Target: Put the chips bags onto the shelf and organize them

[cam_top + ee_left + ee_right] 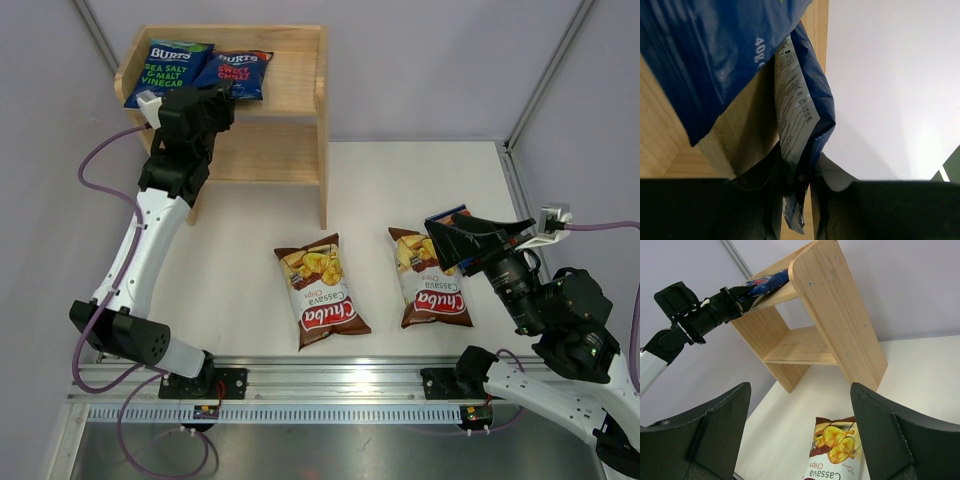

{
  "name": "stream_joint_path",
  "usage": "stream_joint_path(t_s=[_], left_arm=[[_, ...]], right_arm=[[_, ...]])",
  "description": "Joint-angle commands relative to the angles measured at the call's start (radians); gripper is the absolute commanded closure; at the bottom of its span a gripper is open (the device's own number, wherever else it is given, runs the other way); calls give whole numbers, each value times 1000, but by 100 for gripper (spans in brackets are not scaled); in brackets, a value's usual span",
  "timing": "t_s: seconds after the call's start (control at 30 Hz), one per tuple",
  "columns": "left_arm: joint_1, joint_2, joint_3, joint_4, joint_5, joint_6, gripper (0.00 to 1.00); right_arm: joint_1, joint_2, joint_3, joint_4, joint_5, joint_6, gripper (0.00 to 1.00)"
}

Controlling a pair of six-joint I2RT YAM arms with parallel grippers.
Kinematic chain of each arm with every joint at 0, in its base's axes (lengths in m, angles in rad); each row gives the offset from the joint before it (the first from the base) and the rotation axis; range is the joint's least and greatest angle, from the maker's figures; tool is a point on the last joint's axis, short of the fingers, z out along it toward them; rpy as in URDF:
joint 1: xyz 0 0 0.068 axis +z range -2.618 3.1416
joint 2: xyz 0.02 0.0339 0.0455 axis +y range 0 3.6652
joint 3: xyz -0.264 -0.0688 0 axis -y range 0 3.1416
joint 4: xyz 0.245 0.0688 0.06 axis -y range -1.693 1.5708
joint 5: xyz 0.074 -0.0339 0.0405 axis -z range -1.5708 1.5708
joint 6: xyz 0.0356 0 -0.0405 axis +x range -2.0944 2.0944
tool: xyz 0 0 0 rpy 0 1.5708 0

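Observation:
The wooden shelf stands at the back left. Two blue Burts chips bags lie on its top tier: a sea-salt one and a red-labelled one. My left gripper is shut on the near edge of the red-labelled bag, its jaws pinching the seam. Two brown Chuba bags lie flat on the table, one in the middle and one to the right. My right gripper hovers open over the right Chuba bag, holding nothing. A blue corner peeks from under it.
The shelf's lower tier holds nothing. Its right side panel stands between the shelf and the bags. Grey walls close in at the back and both sides. A metal rail carrying the arm bases runs along the near edge.

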State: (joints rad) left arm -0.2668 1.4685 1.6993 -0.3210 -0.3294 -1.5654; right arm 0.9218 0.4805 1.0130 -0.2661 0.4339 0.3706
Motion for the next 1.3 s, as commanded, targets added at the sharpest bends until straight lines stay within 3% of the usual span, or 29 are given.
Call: stream_joint_path(t_s=[0.0,0.07,0.2,0.37,0.7,0.8,0.9,1.07,1.27], left_arm=[[5,1,62,37,-77,31,88],[5,3,75,36,-85,51,88],[5,15,102,2,-82,88,71],[5,33,125,-41,-71,117,62],[5,102,327,-320,-79,159,42],[5,118,370,-380,-73,156,22],[5,124,408,-421,-51,153,9],[6,127,413,-469,-46,139,1],[6,147,436,-498,-4,150,1]], right_arm=[[-5,-6,-7,38,37,-6,12],[-4,-6,-7,34,35,-4,11],[-4,-14,-10,27,37,-1,12],[-4,-22,-10,24,35,2,12],[-5,-34,-4,15,37,8,12],[-3,-36,-4,16,39,7,12],[-5,-34,-4,18,39,7,12],[-5,-36,-5,18,34,11,12],[-5,-42,-2,8,31,10,12]])
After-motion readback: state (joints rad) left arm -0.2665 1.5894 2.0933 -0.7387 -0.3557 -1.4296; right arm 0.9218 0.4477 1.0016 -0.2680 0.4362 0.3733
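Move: The left hand still holds the spicy chilli bag by its near edge on the upper shelf, the bag's middle some 7 cm ahead, about 1 cm right and roughly 1 cm above. The sea salt bag lies beside it, about 7 cm ahead and 12 cm left of this hand; the shelf's right side panel stands roughly 5 cm ahead and 20 cm right. From the idle right hand the spicy chilli bag lies about 34 cm ahead, 38 cm left and some 4 cm higher. The left hand lets go of the spicy chilli bag on the upper shelf: it first lifts the pinched near edge by about 1.5 cm, then sinks a little as the fingers start to part, while the wrist tips slightly nose-down and rolls its left side up, each by about 10 degrees. With the fingers spreading from nearly shut to fully open, it then rises again and eases back a good centimetre from the shelf, the jaws staying around the bag's near end. ##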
